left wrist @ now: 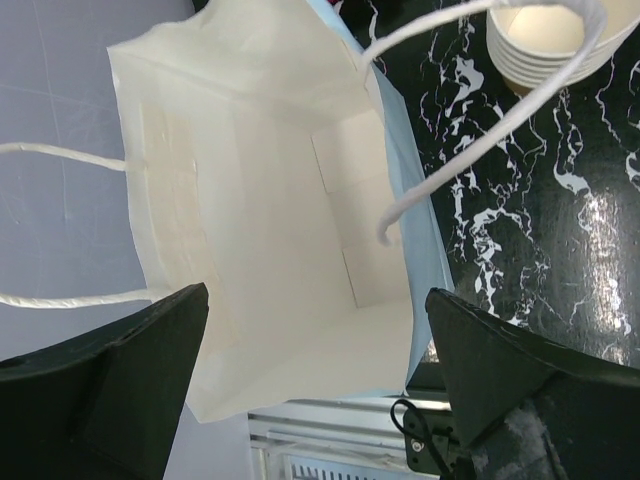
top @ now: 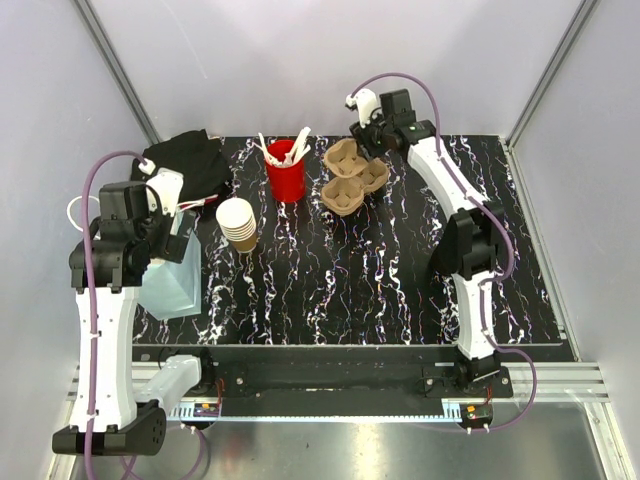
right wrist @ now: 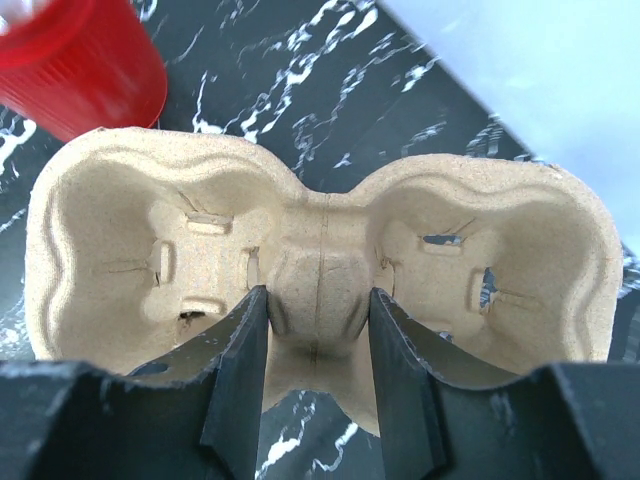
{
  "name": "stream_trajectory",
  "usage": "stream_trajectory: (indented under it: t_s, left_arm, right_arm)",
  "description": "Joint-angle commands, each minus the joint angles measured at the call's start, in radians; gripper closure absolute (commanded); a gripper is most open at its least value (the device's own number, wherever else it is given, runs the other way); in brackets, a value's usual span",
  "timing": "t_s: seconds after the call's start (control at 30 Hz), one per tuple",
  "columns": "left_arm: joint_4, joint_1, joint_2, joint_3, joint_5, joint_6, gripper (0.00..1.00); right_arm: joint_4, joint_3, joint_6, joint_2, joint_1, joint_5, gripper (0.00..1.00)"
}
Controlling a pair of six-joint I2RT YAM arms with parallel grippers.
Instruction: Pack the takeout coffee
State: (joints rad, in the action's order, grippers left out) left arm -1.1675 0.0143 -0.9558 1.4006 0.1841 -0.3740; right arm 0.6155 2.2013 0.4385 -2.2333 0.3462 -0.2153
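The takeout coffee [top: 237, 222], a tan paper cup with a white inside that looks like the top of a nested stack, stands left of the table's middle; its rim [left wrist: 545, 40] shows in the left wrist view. My left gripper [top: 170, 235] [left wrist: 315, 300] hangs open over the mouth of a white and pale-blue paper bag [top: 172, 285] [left wrist: 270, 200], with nothing between its fingers. At the far side my right gripper [top: 372, 140] [right wrist: 318, 300] is shut on the centre hump of a brown pulp cup carrier [right wrist: 320, 240] [top: 345, 160].
A red plastic cup [top: 286, 175] [right wrist: 75, 60] with white utensils stands between the coffee and the carriers. More pulp carrier cells [top: 342, 195] lie just in front of the held one. A black cloth [top: 190, 160] sits at the far left. The bag's cord handles [left wrist: 500, 110] splay out to either side of its mouth.
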Motion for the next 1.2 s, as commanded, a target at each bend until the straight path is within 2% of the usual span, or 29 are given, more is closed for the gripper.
stream_trajectory:
  t_s: [0.0,0.27,0.37,0.43,0.5,0.6,0.63,0.7,0.73,0.8,0.83,0.87,0.93,1.17]
  left_arm:
    - [-0.011,0.003,0.020,-0.009,0.017,-0.022,0.01]
    - [-0.009,0.003,0.023,-0.058,-0.060,-0.029,0.01]
    - [0.015,0.003,0.011,-0.078,-0.093,-0.037,0.03]
    - [0.026,0.003,0.000,-0.086,-0.104,-0.039,0.08]
    - [0.045,0.003,-0.015,-0.091,-0.120,-0.048,0.14]
    - [0.065,0.003,-0.037,-0.098,-0.140,-0.051,0.33]
    - [0.068,0.003,-0.047,-0.098,-0.143,-0.051,0.46]
    - [0.074,0.003,-0.055,-0.103,-0.149,-0.051,0.57]
    - [0.078,0.001,-0.057,-0.104,-0.149,-0.049,0.68]
    - [0.083,0.003,-0.055,-0.110,-0.149,-0.051,0.79]
    - [0.088,0.003,-0.051,-0.112,-0.143,-0.049,0.90]
    - [0.089,0.001,-0.047,-0.112,-0.138,-0.048,0.94]
    - [0.098,0.003,-0.037,-0.109,-0.127,-0.045,0.99]
    - [0.121,0.003,-0.018,-0.026,-0.101,-0.036,1.00]
  right_arm:
    - [-0.008,0.051,-0.026,0.145,0.011,0.040,0.64]
    - [0.030,0.025,-0.004,0.267,0.010,0.070,0.64]
    - [0.044,0.008,0.003,0.313,0.008,0.074,0.65]
    - [0.052,-0.003,0.008,0.346,0.010,0.076,0.65]
    - [0.055,-0.025,0.012,0.379,0.011,0.085,0.65]
    - [0.058,-0.058,0.020,0.422,0.010,0.096,0.65]
    - [0.058,-0.067,0.022,0.431,0.010,0.099,0.64]
    - [0.058,-0.094,0.026,0.457,0.010,0.105,0.64]
    - [0.058,-0.109,0.028,0.468,0.010,0.108,0.64]
    - [0.058,-0.123,0.034,0.489,0.010,0.114,0.64]
    - [0.058,-0.130,0.037,0.494,0.010,0.120,0.64]
    - [0.059,-0.133,0.039,0.498,0.010,0.125,0.64]
    - [0.058,-0.140,0.042,0.515,0.010,0.131,0.64]
    - [0.058,-0.153,0.039,0.546,0.010,0.142,0.63]
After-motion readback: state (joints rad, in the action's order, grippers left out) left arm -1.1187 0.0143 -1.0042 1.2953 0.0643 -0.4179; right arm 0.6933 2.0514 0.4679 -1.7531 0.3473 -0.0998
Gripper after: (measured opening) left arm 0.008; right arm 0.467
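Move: The left hand's wide-open fingers are just above the blue bag; the right-hand rim they go for is some 2 cm ahead, 2 cm right and 5 cm below, with the paper cups about 19 cm ahead, 9 cm right, 20 cm below. From the right hand, already holding a cup carrier, that rim is about 40 cm left, 31 cm back, 6 cm higher; the remaining carriers are 3 cm back, 2 cm left, 14 cm below. Right lifts its held carrier some 18 cm and back; left sinks 5 cm, closing on the bag's rim. ##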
